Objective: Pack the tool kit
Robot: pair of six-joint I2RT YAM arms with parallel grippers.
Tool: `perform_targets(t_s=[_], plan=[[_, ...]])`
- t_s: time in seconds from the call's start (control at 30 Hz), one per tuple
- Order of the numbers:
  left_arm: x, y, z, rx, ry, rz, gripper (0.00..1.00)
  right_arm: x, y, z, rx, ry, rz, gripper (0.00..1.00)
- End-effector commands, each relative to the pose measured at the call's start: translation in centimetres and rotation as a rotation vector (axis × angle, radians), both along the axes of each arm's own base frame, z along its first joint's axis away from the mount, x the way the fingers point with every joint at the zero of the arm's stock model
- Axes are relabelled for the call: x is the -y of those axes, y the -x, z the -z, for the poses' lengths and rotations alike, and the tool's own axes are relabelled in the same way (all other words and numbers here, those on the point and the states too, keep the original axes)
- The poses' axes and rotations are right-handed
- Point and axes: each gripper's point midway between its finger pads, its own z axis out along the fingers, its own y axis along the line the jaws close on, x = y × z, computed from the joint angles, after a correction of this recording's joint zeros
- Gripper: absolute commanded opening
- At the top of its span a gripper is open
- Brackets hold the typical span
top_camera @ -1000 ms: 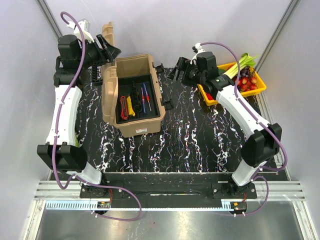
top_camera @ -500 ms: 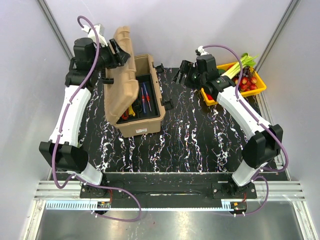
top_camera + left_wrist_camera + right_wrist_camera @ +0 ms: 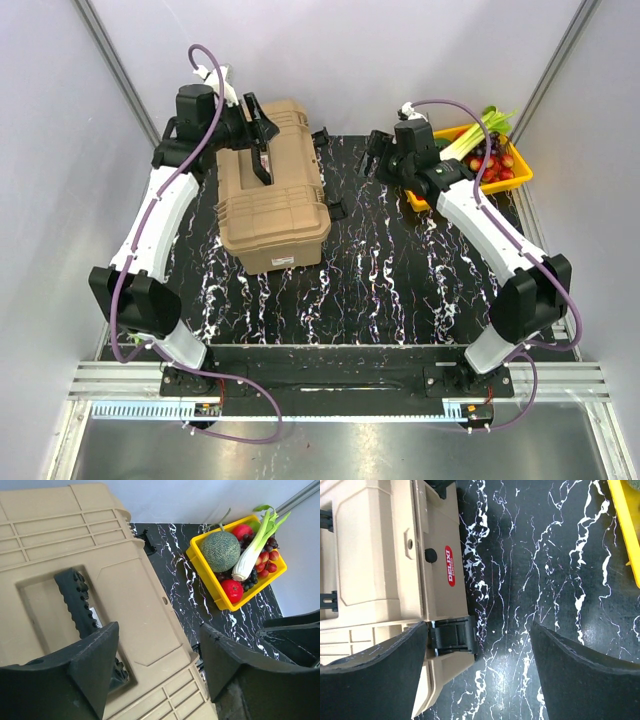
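The tan toolbox [image 3: 275, 205] of the tool kit lies on the black marbled table with its ribbed lid [image 3: 125, 590] down over it. Any hand tools are hidden. A black handle [image 3: 75, 600] lies in the lid's recess. My left gripper [image 3: 262, 130] hovers over the lid's far end, open [image 3: 160, 665]; one finger is above the handle, the other past the lid's right edge, and nothing is held. To the right of the box, my right gripper [image 3: 375, 155] is open [image 3: 480, 675] over the table beside a black latch [image 3: 451, 636] that hangs loose.
A yellow tray [image 3: 520, 175] of vegetables and fruit stands at the far right; the left wrist view shows its rim [image 3: 205, 575]. A second black latch [image 3: 320, 135] juts from the box's far right side. Grey walls close in on both sides.
The lid has swung from standing open at the left down onto the box, hiding the tools. My left gripper moved right with it. The right gripper shifted slightly.
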Motion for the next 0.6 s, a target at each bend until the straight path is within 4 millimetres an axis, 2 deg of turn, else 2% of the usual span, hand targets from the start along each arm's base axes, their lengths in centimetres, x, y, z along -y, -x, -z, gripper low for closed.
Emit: perform_targets(t_s=[0.0,0.1,0.2,0.3,0.37,0.4,0.5,0.53,0.57], plan=[[-0.4,0.8,-3.0,0.09,0.003,-0.013,0.72,-0.4,0.7,-1.2,0.032,-0.026,-0.041,0.88],[-1.4,1.6,-2.0,0.082,-0.036,-0.047,0.8,-3.7,2.2,-1.8,0.055,-0.102,-0.264,0.88],[-2.4,2.8,-0.5,0.073,-0.089,-0.07,0.98,-6.3,3.6,-1.3,0.045,-0.179,-0.433,0.87],[-3.2,4.1,0.5,0.087,-0.126,-0.081,0.99,-8.3,4.5,-0.2,0.012,-0.228,-0.54,0.8],[-2.8,5.1,1.8,0.1,-0.122,-0.045,0.99,-9.4,5.1,0.7,0.001,-0.234,-0.576,0.76],[-2.4,5.5,1.5,0.129,-0.113,-0.028,0.99,-10.0,5.5,1.1,0.001,-0.236,-0.591,0.74],[-0.9,6.8,1.7,0.163,-0.087,0.058,0.99,-10.7,5.9,2.4,-0.021,-0.235,-0.566,0.54],[-0.2,7.3,1.6,0.183,-0.071,0.091,0.98,-10.8,6.0,2.9,-0.041,-0.243,-0.554,0.45],[0.5,7.8,1.3,0.207,-0.057,0.122,0.95,-10.9,6.0,3.1,-0.056,-0.252,-0.542,0.4]])
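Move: The open near latch lies roughly 8 cm back, 8 cm left and 9 cm below the right hand. The far latch is about 7 cm ahead and 11 cm left of that hand, at a similar depth; the yellow basket is some 10 cm ahead and 17 cm right. From the left hand, the closed lid's ribbed near end is about 12 cm back, 3 cm right and 11 cm down; the handle is 2 cm back and 2 cm left, 10 cm down. Right hand swings left and back about 11 cm towards the near latch, closing halfway; left backs, sinks, opens wide. ##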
